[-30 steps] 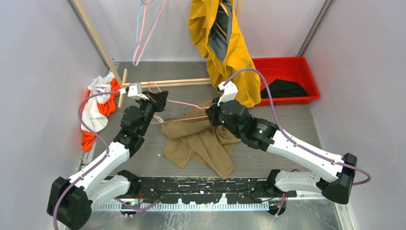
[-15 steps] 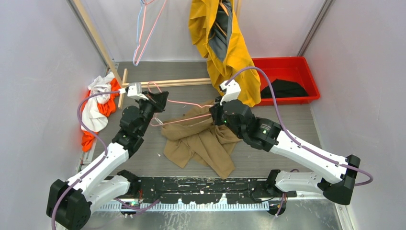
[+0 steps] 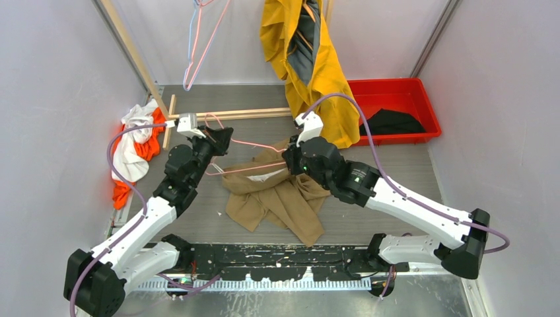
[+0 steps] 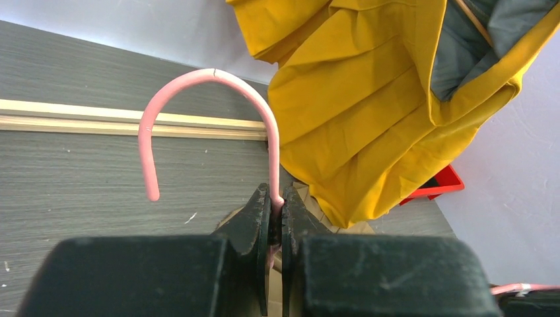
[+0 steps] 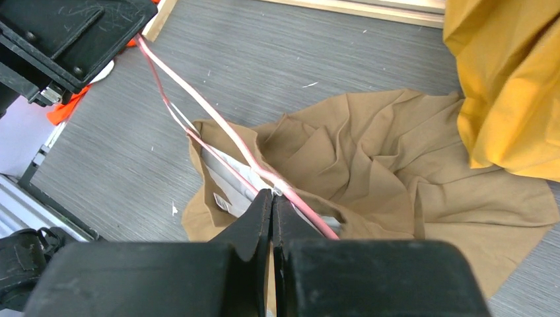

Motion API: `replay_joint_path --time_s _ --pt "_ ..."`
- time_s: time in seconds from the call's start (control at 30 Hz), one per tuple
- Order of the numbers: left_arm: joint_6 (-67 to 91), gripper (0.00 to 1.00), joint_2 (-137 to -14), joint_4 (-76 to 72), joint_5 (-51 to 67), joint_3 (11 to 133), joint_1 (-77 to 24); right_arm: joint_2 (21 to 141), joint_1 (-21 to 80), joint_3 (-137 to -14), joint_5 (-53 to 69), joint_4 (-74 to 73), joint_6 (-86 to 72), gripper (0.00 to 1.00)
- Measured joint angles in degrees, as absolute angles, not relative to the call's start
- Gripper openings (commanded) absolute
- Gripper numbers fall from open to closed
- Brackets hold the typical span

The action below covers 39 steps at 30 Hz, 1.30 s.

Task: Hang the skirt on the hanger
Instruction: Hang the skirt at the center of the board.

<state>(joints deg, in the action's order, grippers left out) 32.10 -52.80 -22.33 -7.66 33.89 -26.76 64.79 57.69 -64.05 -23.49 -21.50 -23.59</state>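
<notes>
The tan skirt [image 3: 277,198] lies crumpled on the grey table between the arms, its waist opening with pale lining facing left. The pink wire hanger [image 3: 254,143] spans between the two grippers above it. My left gripper [image 3: 221,135] is shut on the hanger's neck just below the hook [image 4: 211,74]. My right gripper [image 3: 288,158] is shut at the skirt's waistband, right against the hanger's wire [image 5: 211,115]. In the right wrist view its closed tips [image 5: 273,195] pinch the skirt's thin white hanging loop at the hanger's wire.
A yellow garment [image 3: 317,66] hangs at the back centre, close behind the right gripper. A red bin [image 3: 396,84] holding black cloth stands at the back right. A white and orange clothes pile [image 3: 135,142] lies left. A wooden rail [image 3: 244,113] crosses behind; spare hangers [image 3: 198,39] hang above.
My right gripper is about where it was. The hanger's far end is about where it was too. The left arm has barely moved.
</notes>
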Motion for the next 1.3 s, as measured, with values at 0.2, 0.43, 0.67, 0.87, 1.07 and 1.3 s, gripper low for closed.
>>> replay_joint_path --time_s 0.2,0.43,0.67,0.87,1.07,1.3 --pt "32.2 0.0 -53.0 -21.5 -6.4 34.1 -26.8 69.2 57.7 -64.2 -21.3 -19.5 -23.9 0.07" --pt "32.3 0.0 -53.0 -20.7 -6.1 34.4 -26.8 72.3 57.7 -64.3 -20.3 -18.0 -24.0 0.15" --pt "31.9 0.0 -53.0 -17.1 -4.7 36.8 -26.8 70.1 57.7 -64.3 -18.2 -19.9 -24.8 0.35" --pt "28.6 0.0 -53.6 -11.6 -0.3 43.6 -26.8 65.7 57.7 -69.6 -10.4 -27.9 -22.9 0.39" --pt "24.4 0.0 -54.8 -2.2 4.6 53.1 -26.9 65.6 57.7 -82.7 0.4 -36.2 -20.7 0.43" --pt "20.4 0.0 -55.7 6.2 8.9 61.5 -26.9 66.7 57.7 -94.7 -1.2 -43.1 -16.9 0.64"
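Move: The left hand still grips the hanger's neck; the skirt's middle lies some 12 cm to its right, 14 cm back and 20 cm below, and the hook stands about 4 cm left, 5 cm ahead and 3 cm above. From the right hand, closed at the hanger's right side, the skirt's middle is about 3 cm left, 6 cm back and 18 cm below. The rail for hanging is out of view. Right hand dips, opens off the hanger and rises rearward some 17 cm; left lifts the hanger about 9 cm. ##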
